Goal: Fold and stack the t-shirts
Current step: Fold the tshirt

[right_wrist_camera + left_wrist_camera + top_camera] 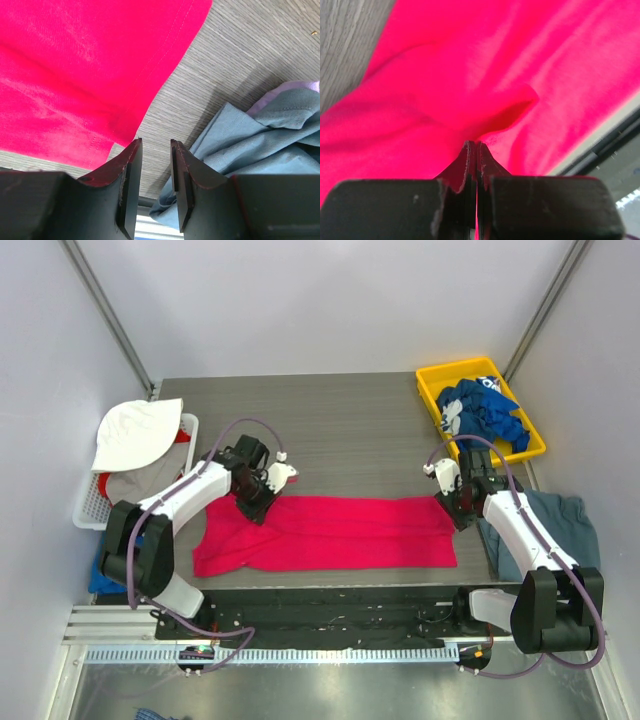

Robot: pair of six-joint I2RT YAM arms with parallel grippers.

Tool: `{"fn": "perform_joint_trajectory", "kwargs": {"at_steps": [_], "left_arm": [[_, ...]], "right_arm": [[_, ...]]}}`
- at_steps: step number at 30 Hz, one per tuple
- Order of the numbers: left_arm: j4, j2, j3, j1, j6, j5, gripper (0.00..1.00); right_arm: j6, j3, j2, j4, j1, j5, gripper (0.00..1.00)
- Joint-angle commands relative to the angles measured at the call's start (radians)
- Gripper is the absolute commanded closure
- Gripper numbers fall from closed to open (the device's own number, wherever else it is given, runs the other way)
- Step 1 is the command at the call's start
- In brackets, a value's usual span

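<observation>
A bright pink-red t-shirt [330,532] lies in a long flat band across the front of the table. My left gripper [252,508] is at its back edge, a little in from the left end. In the left wrist view the jaws [476,145] are shut, pinching a raised fold of the pink-red cloth [485,75]. My right gripper [456,512] is at the shirt's right end. In the right wrist view it [155,144] is open and empty over bare table, between the pink-red shirt's corner [75,75] and the slate grey-blue t-shirt [270,135]. That grey-blue shirt [565,520] lies crumpled at the right table edge.
A yellow bin [432,390] at the back right holds royal blue shirts with white print [480,410]. A white basket [88,505] at the left edge holds a white cloth [135,435] and other garments. The table's front edge [330,585] is just below the pink-red shirt.
</observation>
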Motion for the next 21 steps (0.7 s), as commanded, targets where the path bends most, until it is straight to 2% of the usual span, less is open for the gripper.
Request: {"fn": "perform_joint_trajectory", "kwargs": {"at_steps": [1, 10, 16, 18, 21], "left_arm": [[-0.094, -0.122, -0.003, -0.045, -0.013, -0.025, 1.00], [-0.179, -0.209, -0.043, -0.120, -0.008, -0.039, 0.99], [-0.225, -0.209, -0.062, -0.160, 0.035, -0.005, 0.89], [-0.237, -0.208, -0.062, -0.172, 0.053, 0.016, 0.80], [-0.227, -0.217, -0.066, -0.180, 0.064, 0.038, 0.73]], "right_arm": [[-0.003, 0.005, -0.011, 0.022, 0.000, 0.002, 0.64], [-0.004, 0.013, 0.003, 0.027, -0.002, 0.000, 0.64], [-0.004, 0.019, 0.013, 0.027, -0.002, 0.005, 0.64], [-0.004, 0.019, 0.015, 0.028, 0.000, 0.008, 0.64], [-0.004, 0.019, 0.021, 0.030, -0.002, 0.013, 0.64]]}}
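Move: The left fingers are shut on a raised fold of the pink t-shirt, about 2 cm above the table. The shirt's near edge, where the fold is headed, runs about 12 cm straight back from them. Its near-left corner lies some 17 cm left and 14 cm back, and the table's near edge about 18 cm straight back. From the idle right hand, that stretch of near edge is roughly 60 cm left and 12 cm back, a few centimetres lower. Still pinching the fold at first, the left hand carries it up some 3 cm and back, then keeps drawing back towards the shirt's near edge, about 7 cm in all, sinking slightly late on. The wrist turns some 10 degrees clockwise, and over the last stretch the fingers open about a quarter and let go of the cloth. ##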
